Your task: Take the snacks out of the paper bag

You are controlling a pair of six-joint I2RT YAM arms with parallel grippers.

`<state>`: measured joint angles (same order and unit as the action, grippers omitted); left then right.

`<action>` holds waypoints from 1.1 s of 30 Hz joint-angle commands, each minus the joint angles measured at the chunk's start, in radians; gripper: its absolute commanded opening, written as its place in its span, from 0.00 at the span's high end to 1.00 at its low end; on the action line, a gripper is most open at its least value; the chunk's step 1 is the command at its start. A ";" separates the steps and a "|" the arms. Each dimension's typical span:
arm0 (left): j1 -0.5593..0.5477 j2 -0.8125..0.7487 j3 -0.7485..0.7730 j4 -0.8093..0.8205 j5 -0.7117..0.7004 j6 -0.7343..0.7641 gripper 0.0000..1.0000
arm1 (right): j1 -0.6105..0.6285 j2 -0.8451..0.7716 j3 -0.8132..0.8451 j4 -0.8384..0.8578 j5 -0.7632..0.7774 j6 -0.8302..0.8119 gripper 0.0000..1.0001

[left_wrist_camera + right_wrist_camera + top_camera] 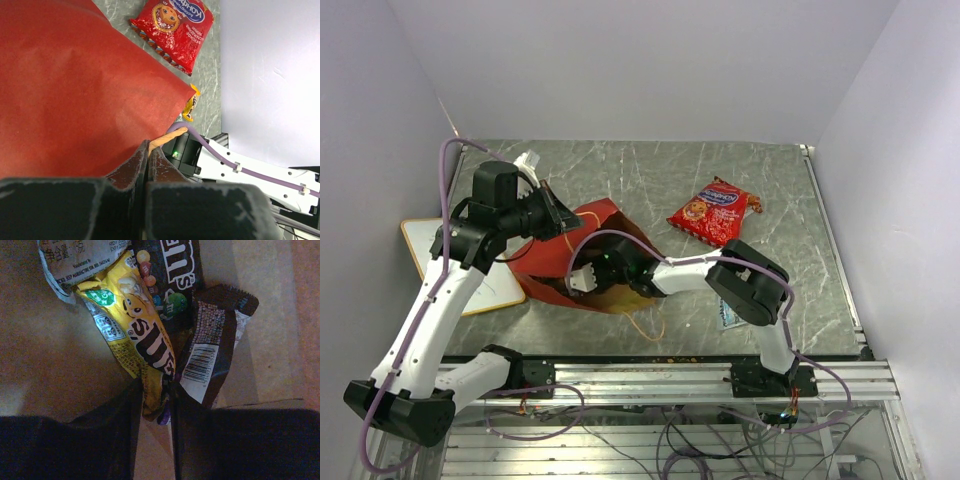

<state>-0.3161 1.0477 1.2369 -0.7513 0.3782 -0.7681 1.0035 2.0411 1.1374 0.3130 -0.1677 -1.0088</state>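
The paper bag (582, 232) lies on its side left of the table's middle, its red panel (75, 90) filling the left wrist view. My left gripper (148, 147) is shut on the bag's twisted handle (169, 136). My right gripper (155, 385) reaches into the bag's mouth (582, 280) and is closing on the lower end of a yellow candy packet (135, 330). Two brown packets (172, 270) (210, 350) and a pale packet (75, 260) lie beside it on the bag's floor. The red chip bag (710, 212) lies on the table outside.
A small yellow packet (754, 205) lies by the chip bag, and a pale blue packet (727, 316) lies under the right arm. A wood-framed whiteboard (425, 245) sits at the left edge. The white object (530, 160) at the back left is part of my left gripper.
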 commanded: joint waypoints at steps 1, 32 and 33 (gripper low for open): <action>0.002 -0.026 -0.008 0.004 -0.024 -0.018 0.93 | 0.004 -0.041 -0.041 0.078 0.007 0.041 0.75; 0.002 -0.055 -0.045 0.021 -0.014 -0.010 0.93 | 0.007 -0.391 -0.262 -0.007 -0.007 0.196 1.00; 0.002 -0.056 -0.047 0.022 -0.015 -0.008 0.93 | 0.007 -0.420 -0.276 -0.013 -0.010 0.205 1.00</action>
<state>-0.3161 0.9951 1.2011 -0.7521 0.3592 -0.7898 1.0080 1.7233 0.8917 0.3370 -0.1421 -0.8371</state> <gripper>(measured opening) 0.075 0.063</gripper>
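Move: The right hand is inside the bag with its part-open fingers around the near end of the yellow M&M's packet, whose middle is about 6 cm to the left, level fore-and-aft and 1 cm lower. The brown barcode packet lies some 5 cm ahead and 3 cm left, the brown M&M's about 5 cm ahead and 9 cm left, both also 1 cm lower. From the left hand, the yellow packet is about 3 cm ahead, 3 cm left and 27 cm below. Pinching the near end of the yellow M&M's packet, the right hand shuts its fingers almost in place, then draws it up about 5 cm and as far to the right, later also some 3 cm back, away from the other packets and towards the bag's mouth. The left hand keeps its grip on the bag's handle. ##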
